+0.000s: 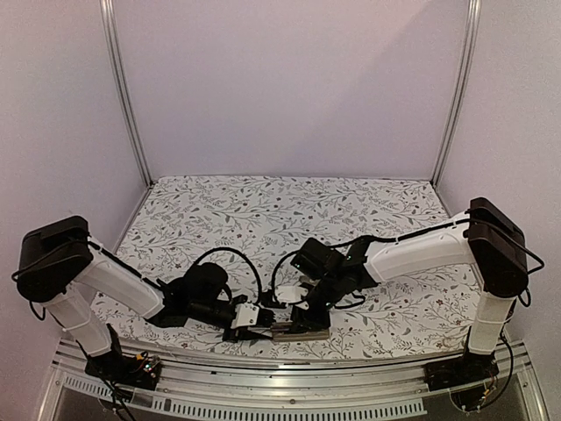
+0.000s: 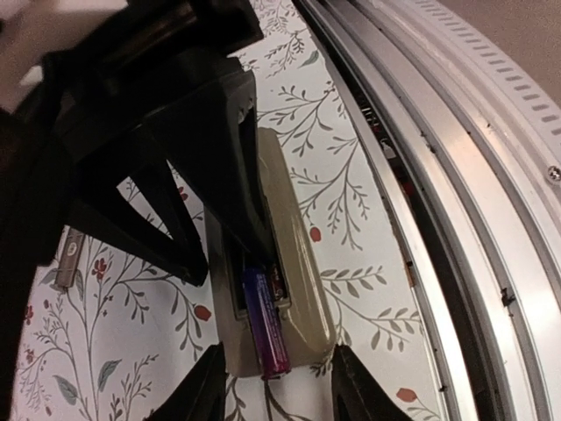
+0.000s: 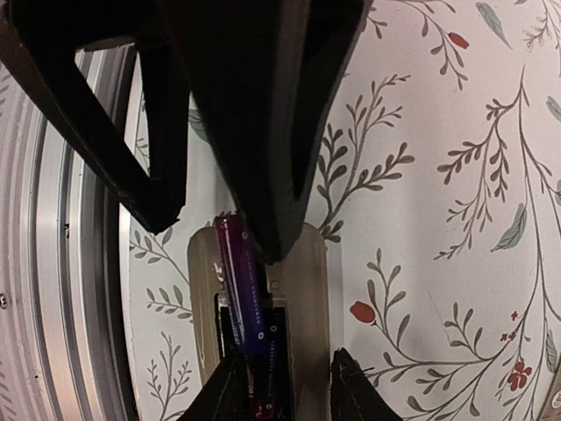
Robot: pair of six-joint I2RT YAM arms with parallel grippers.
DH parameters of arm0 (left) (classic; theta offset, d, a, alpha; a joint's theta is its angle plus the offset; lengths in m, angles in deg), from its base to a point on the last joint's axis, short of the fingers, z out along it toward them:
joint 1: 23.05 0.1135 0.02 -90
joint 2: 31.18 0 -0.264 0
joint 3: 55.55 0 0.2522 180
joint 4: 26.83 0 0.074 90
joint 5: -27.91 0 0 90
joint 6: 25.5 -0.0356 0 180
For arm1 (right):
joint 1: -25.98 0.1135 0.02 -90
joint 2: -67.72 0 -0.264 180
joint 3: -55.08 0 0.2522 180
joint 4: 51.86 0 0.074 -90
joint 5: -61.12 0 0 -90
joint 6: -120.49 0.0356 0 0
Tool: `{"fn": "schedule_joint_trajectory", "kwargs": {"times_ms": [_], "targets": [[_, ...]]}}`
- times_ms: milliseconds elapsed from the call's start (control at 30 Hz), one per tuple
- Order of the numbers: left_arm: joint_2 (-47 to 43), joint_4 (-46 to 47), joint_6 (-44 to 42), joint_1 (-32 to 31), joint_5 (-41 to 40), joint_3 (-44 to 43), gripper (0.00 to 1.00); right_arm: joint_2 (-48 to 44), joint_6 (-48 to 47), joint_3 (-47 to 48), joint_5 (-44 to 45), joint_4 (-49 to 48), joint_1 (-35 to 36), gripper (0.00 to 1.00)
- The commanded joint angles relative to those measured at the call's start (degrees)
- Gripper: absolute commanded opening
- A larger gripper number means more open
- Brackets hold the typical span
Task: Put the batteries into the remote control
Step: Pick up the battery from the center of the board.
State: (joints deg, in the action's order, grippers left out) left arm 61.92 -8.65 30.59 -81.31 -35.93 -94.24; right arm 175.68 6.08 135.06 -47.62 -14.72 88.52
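Observation:
The remote control (image 1: 294, 331) lies back-up near the table's front edge, its greyish-tan back (image 2: 302, 289) showing the dark battery recess. One purple battery (image 2: 266, 329) lies slanted, half in the recess and half over the remote's end (image 3: 238, 281). A second dark cell (image 3: 274, 373) sits lower in the recess. My left gripper (image 2: 280, 355) has a fingertip against each side of the remote's end. My right gripper (image 3: 287, 358) stands open over the recess, holding nothing, with the slanted battery's end by its left fingertip. The two grippers (image 1: 254, 323) (image 1: 308, 311) face each other over the remote.
The metal rail (image 2: 456, 175) of the table's front edge runs close beside the remote (image 3: 61, 263). A small greyish piece (image 2: 68, 259) lies on the floral cloth on the remote's far side. The cloth (image 1: 280, 219) stretches back to the white walls.

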Motion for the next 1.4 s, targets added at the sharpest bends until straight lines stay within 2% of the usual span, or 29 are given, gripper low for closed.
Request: {"fn": "schedule_joint_trajectory", "kwargs": {"times_ms": [0,167,367,567,733,1067,1367], "targets": [[1.56,2.57,0.85,-0.91,-2.13,-1.37,0.40,-1.00,0.65,-1.38,-1.20,-1.76,-0.23,0.33],[3.10,1.35,0.42,-0.98,-2.50,-2.45,0.38,-0.83,0.92,-1.57,-1.37,-3.13,-0.31,0.33],[3.66,0.39,-0.28,-1.28,-3.21,-2.53,0.20,-0.95,1.02,-1.79,-1.44,-3.61,-0.40,0.33],[3.87,-0.12,-1.29,-1.51,-3.57,-2.13,0.19,-1.34,1.11,-2.43,-1.37,-3.85,-0.58,0.32],[3.84,-0.37,-1.25,-1.54,-4.02,-2.23,0.00,-1.99,1.37,-2.78,-0.97,-3.94,-0.69,0.31],[0.19,4.78,3.17,-1.75,-8.85,-0.45,0.00,-5.33,1.16,-3.68,-1.92,-4.14,-1.95,0.32],[-2.02,12.35,6.78,-1.74,-7.32,1.80,0.00,-10.13,1.11,-6.51,-4.64,-4.37,-3.89,0.35]]}}
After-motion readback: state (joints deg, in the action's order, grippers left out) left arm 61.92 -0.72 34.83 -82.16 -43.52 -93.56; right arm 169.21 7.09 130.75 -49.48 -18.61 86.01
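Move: The loose battery lies aslant on top of the remote control, its near end just off the left fingertips; its middle is about 3 cm to the left hand's right, 1 cm ahead and 1 cm below. The remote control's middle is some 7 cm right, level fore-and-aft, 2 cm below; the battery cover lies roughly 12 cm ahead and 9 cm right. From the right hand, the battery is about 3 cm left, level fore-and-aft, 1 cm below. Easing forward about 1 cm and slightly right and down, the left hand brings its open fingers around the battery's left end, shuts them there in a pinch, then goes roughly 2 cm up and 1 cm farther forward, turning a little counter-clockwise. The right hand, fingers still part open, hovers by the battery's other end, then rises about 3 cm and drifts forward off the compartment. ##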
